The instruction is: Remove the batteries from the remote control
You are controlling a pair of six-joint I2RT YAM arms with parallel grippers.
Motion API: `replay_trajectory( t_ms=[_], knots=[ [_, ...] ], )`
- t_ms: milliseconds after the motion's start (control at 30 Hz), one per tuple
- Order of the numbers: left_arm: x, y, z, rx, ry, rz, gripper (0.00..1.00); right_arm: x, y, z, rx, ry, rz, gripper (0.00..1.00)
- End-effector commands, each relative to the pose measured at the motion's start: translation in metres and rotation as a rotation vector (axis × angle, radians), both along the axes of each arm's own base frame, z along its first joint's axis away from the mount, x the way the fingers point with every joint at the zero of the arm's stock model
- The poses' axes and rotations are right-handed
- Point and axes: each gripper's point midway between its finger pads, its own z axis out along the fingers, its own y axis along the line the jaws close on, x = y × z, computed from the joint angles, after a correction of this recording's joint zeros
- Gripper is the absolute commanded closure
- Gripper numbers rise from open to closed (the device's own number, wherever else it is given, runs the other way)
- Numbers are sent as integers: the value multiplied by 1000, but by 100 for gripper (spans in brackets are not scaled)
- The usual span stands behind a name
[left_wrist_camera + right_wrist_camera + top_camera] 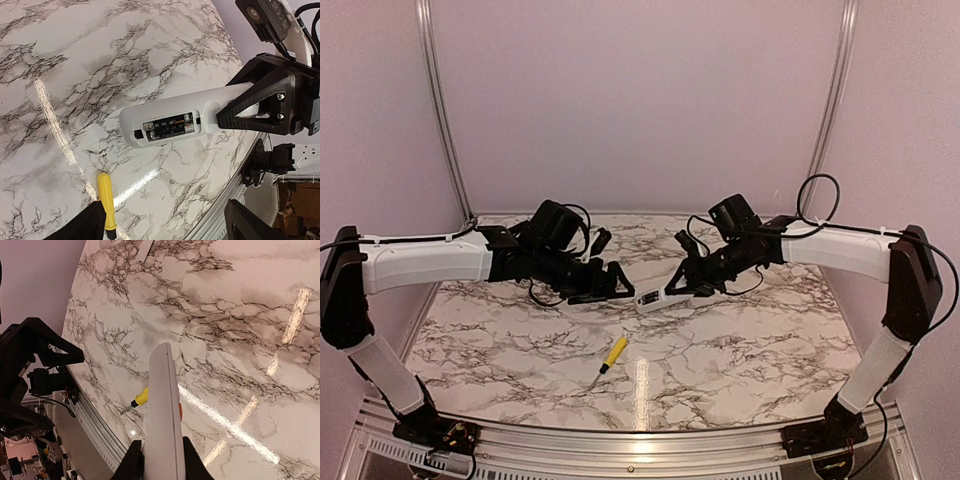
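Observation:
The white remote control (150, 117) hangs above the marble table, with my right gripper (162, 462) shut on one end of it. Its open compartment faces the left wrist camera, and two dark batteries (167, 128) lie inside it side by side. The right wrist view shows the remote control (162, 405) edge-on between the black fingers (131, 465). My left gripper (167, 225) is open and holds nothing, a short way back from the remote. In the top view the left gripper (618, 288) and right gripper (682, 287) face each other across the remote control (651, 299).
A yellow-handled screwdriver (613, 352) lies on the table below the remote, also seen as the screwdriver (106, 205) by the left finger. A small white cover piece (145, 250) rests farther back on the table. The metal rail (95, 425) marks the table's near edge.

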Motion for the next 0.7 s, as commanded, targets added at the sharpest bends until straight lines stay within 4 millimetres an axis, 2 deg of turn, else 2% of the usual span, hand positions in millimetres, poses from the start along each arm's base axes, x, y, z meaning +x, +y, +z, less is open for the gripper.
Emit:
replay_trajectory(
  t_ms=[0,100,300,533,667],
  knots=[
    [-1,29,-9,140,-72,25,10,-10,-1,13,25,-33,44,100],
    [-4,44,-14,207,-89,32,8,-18,-1,10,48,-20,65,100],
    [-10,61,-22,256,-105,46,8,-32,-6,-7,39,18,105,100],
    [-17,59,-14,230,-157,1,11,-41,1,1,120,41,154,100],
    [-19,65,-10,246,-198,-17,12,-46,2,-13,116,92,166,100]
  ],
)
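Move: The yellow screwdriver lies on the table about 15 cm below the left hand, roughly 5 cm back and 4 cm to its left. The open battery bay of the remote is some 4 cm to the left hand's right, 1 cm back and 3 cm lower; the loose cover lies about 7 cm ahead, 9 cm left and 16 cm below. From the right hand, the bay is about 4 cm left, 2 cm back and 2 cm down, the screwdriver 10 cm left, 6 cm back and 13 cm down. Still pinching the remote by its far end, the right hand carries it back about 4 cm and a little down, turning slightly counter-clockwise. The left hand, empty and already wide open, draws off some 5 cm to the left, away from the battery bay, sinking a little and easing back; its wrist tips some 15 degrees to point more steeply down as it nears the screwdriver. ##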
